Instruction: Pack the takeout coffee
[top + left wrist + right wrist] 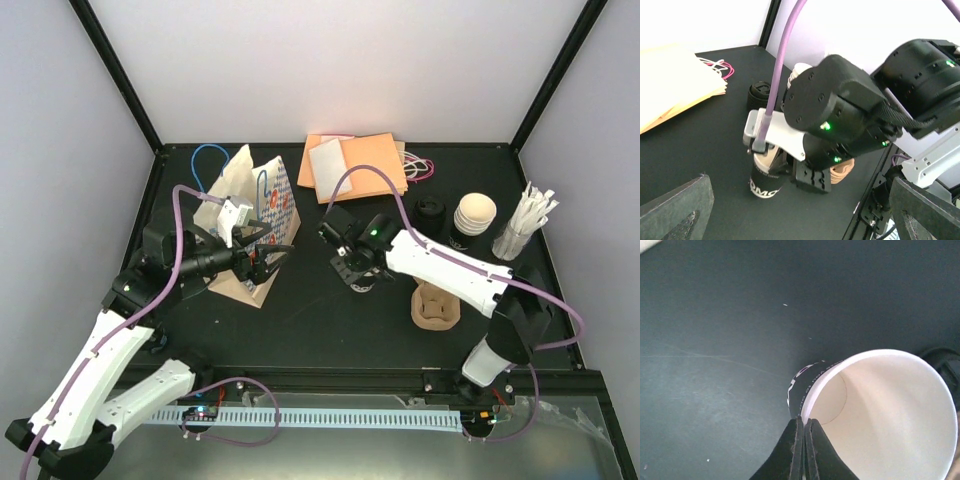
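The takeout coffee cup [880, 410] stands upright on the black table, cream inside, with a black sleeve and white lettering, and it has no lid on. My right gripper [804, 421] is shut on its near rim, one finger inside and one outside. From above, the cup [358, 278] sits mid-table under the right gripper [352, 268]. The left wrist view shows the same cup [764, 182] below the right wrist. My left gripper [275, 258] stands wide open next to the patterned paper bag [262, 215], holding nothing, with the cup some way off to its right.
A brown pulp carrier [436, 305] lies right of the cup. A black round piece [430, 210], a stack of cream cups [473, 220] and a holder of white sticks [525, 225] stand at the back right. Orange paper sheets [355, 165] lie at the back.
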Available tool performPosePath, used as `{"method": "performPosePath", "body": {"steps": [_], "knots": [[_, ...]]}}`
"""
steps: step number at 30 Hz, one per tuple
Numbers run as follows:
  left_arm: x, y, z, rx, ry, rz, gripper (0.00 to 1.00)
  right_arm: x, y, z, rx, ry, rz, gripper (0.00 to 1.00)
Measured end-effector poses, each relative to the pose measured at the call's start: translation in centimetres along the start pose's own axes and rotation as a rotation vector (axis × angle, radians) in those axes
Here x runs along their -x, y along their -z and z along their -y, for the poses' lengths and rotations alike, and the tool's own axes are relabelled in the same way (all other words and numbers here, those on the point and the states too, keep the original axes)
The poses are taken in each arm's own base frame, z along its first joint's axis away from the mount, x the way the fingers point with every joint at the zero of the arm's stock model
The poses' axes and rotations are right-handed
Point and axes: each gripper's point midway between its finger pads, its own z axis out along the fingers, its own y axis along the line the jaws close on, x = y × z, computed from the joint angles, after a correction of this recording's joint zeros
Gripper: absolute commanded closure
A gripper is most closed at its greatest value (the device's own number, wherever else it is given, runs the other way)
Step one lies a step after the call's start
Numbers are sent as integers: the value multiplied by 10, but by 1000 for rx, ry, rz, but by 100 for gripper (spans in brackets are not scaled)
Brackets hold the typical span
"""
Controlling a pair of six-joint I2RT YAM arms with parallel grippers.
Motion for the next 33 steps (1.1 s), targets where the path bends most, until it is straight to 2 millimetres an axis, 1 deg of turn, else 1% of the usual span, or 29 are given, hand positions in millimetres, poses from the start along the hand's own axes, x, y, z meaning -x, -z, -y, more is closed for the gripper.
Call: {"method": "performPosePath", "body": {"steps": [3, 7, 10, 13, 14, 16, 18, 19, 21, 24, 25, 30, 33], "knots": [[0, 0, -1, 5, 4, 1, 1, 4, -3, -16, 17, 34, 30, 98], [0, 0, 0, 8, 8, 4, 1, 10, -14, -26, 14, 51, 47, 92], [1, 0, -1, 10, 6, 9, 1, 9, -26, -34, 6, 70, 41, 73], [2, 1, 1, 8, 2, 13, 1, 10, -31, -40, 2, 85, 42, 60], [2, 1, 1, 6, 2, 12, 1, 10, -31, -41, 0, 86, 46, 57], [2, 1, 1, 6, 1, 12, 1, 12, -30, -41, -5, 82, 56, 55], [1, 1, 1, 7, 2, 12, 1, 13, -30, -39, -13, 80, 60, 49], [2, 1, 1, 7, 1, 12, 1, 14, -29, -38, -18, 78, 62, 48], [2, 1, 1, 7, 1, 12, 1, 17, -27, -37, -25, 75, 72, 45], [2, 1, 1, 7, 1, 13, 1, 22, -18, -34, -29, 67, 99, 32], [2, 1, 2, 6, 1, 14, 1, 25, -13, -32, -36, 70, 116, 31], [2, 4, 4, 1, -5, 20, 1, 35, 10, -15, -85, 39, 194, 31], [2, 4, 5, -2, -7, 21, 1, 40, 23, 2, -114, -12, 237, 31]]}}
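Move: The right hand has the paper cup pinched by its rim. The bare spot where the cup's middle will stand is about 2 cm back from the hand, with the tabletop some 12 cm below. From the hand, the black lid lies roughly 11 cm right and 5 cm ahead, the tan carrier 19 cm right and 2 cm back, and the bag 21 cm left and 4 cm ahead. From the left hand, that bare spot is some 15 cm right, 6 cm ahead and 30 cm down. Still pinching the cup's rim, the right hand carries the cup about 4 cm left towards the bag while lowering it some 3 cm to the table. There the fingers open wide and let go of the rim. The hand then lifts about 6 cm, easing forward and a little back to the right, its fingers tilting some 15 degrees further outward. ##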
